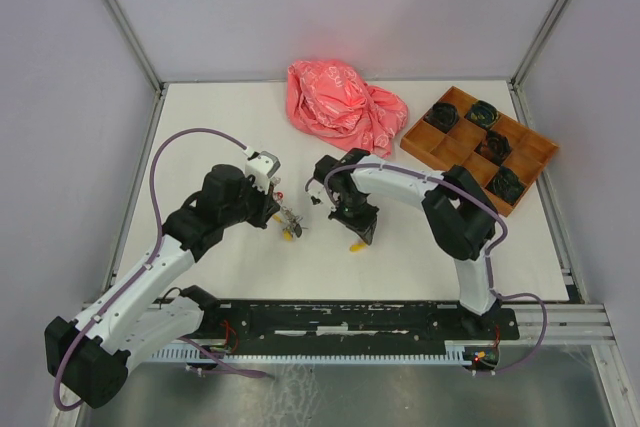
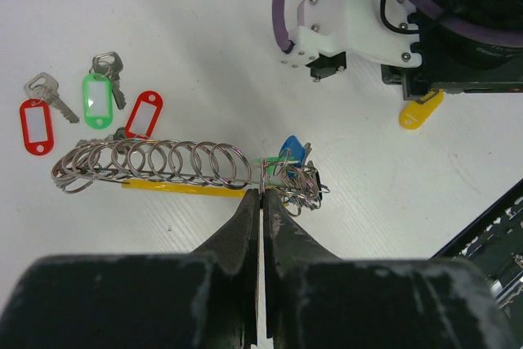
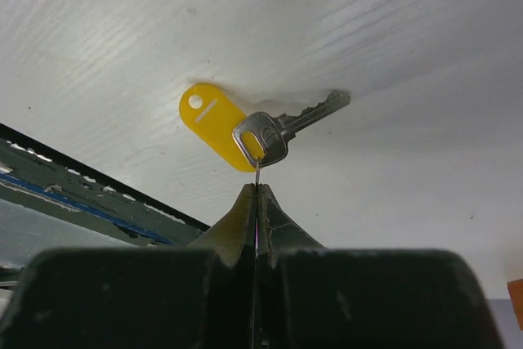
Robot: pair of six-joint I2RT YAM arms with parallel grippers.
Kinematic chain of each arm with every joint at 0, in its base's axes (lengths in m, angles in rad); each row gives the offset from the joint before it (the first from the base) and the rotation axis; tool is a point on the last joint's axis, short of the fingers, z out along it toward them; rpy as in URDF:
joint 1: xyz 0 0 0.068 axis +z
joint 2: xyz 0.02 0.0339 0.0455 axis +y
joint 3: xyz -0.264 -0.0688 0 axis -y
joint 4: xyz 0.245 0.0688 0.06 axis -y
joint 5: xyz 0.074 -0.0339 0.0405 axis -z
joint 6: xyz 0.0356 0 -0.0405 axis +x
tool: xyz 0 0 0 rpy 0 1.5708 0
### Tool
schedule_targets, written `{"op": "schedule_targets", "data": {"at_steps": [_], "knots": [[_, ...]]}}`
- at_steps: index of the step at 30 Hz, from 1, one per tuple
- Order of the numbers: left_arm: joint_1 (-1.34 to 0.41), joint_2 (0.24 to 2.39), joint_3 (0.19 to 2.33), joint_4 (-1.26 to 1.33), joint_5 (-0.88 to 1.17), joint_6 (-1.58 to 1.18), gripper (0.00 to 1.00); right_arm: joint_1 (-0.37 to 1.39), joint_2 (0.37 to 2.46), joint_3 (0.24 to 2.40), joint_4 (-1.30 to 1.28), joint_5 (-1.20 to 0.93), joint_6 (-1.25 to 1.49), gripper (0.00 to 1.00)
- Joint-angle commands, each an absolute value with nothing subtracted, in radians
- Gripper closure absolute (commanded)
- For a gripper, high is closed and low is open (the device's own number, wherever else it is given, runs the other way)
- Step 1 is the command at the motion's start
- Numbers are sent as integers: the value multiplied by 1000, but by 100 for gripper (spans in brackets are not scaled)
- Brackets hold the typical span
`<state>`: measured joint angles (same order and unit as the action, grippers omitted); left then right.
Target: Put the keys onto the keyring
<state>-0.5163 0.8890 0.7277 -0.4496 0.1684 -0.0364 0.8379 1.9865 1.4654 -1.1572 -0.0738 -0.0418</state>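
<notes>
In the left wrist view my left gripper (image 2: 261,192) is shut on the thin wire of the keyring (image 2: 262,176), which shows edge-on. A row of small silver loops (image 2: 155,161) and a blue-tagged key (image 2: 290,153) hang along it. Loose keys lie on the table beyond: one with a red tag (image 2: 35,126), one with a green tag (image 2: 96,100) and another red-tagged one (image 2: 144,114). My right gripper (image 3: 257,188) is shut on the small loop of a silver key (image 3: 282,132) with a yellow tag (image 3: 214,124), low over the table. From above, the two grippers (image 1: 278,209) (image 1: 358,237) stand close together.
A crumpled pink bag (image 1: 345,107) lies at the back of the table. A brown compartment tray (image 1: 445,142) with dark objects sits at the back right. A black rail (image 1: 350,317) runs along the near edge, close in front of the right gripper.
</notes>
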Motion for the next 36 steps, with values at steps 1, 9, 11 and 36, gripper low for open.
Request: {"op": "schedule_targets", "data": {"at_steps": [1,9,11,36], "knots": [[-509,867,746,-409,198,-23,97,840,2062,1586,-1220,-47,-76,97],[-509,865,746,-408,187,-26,97,841,2115,1657,-1196,-47,-77,86],[-509,863,746,-405,182,-27,97,841,2065,1631,-1153,-63,-65,76],[-508,848,738,-382,212,-39,97,815,1357,652,3,-51,127,61]]}}
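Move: The right hand still pinches the yellow-tagged key by its small wire ring; the spot of bare table it is taken to lies about 2 cm ahead, 2 cm left and 3 cm below. The keyring in the left hand is some 16 cm left, 3 cm ahead and roughly 9 cm higher; the near table edge is some 14 cm straight back. From the left hand that spot is about 17 cm right, 4 cm back and 15 cm down. The right hand sets the yellow-tagged key down 3 cm forward-left, opens, then arcs up, back and down, tilting. ##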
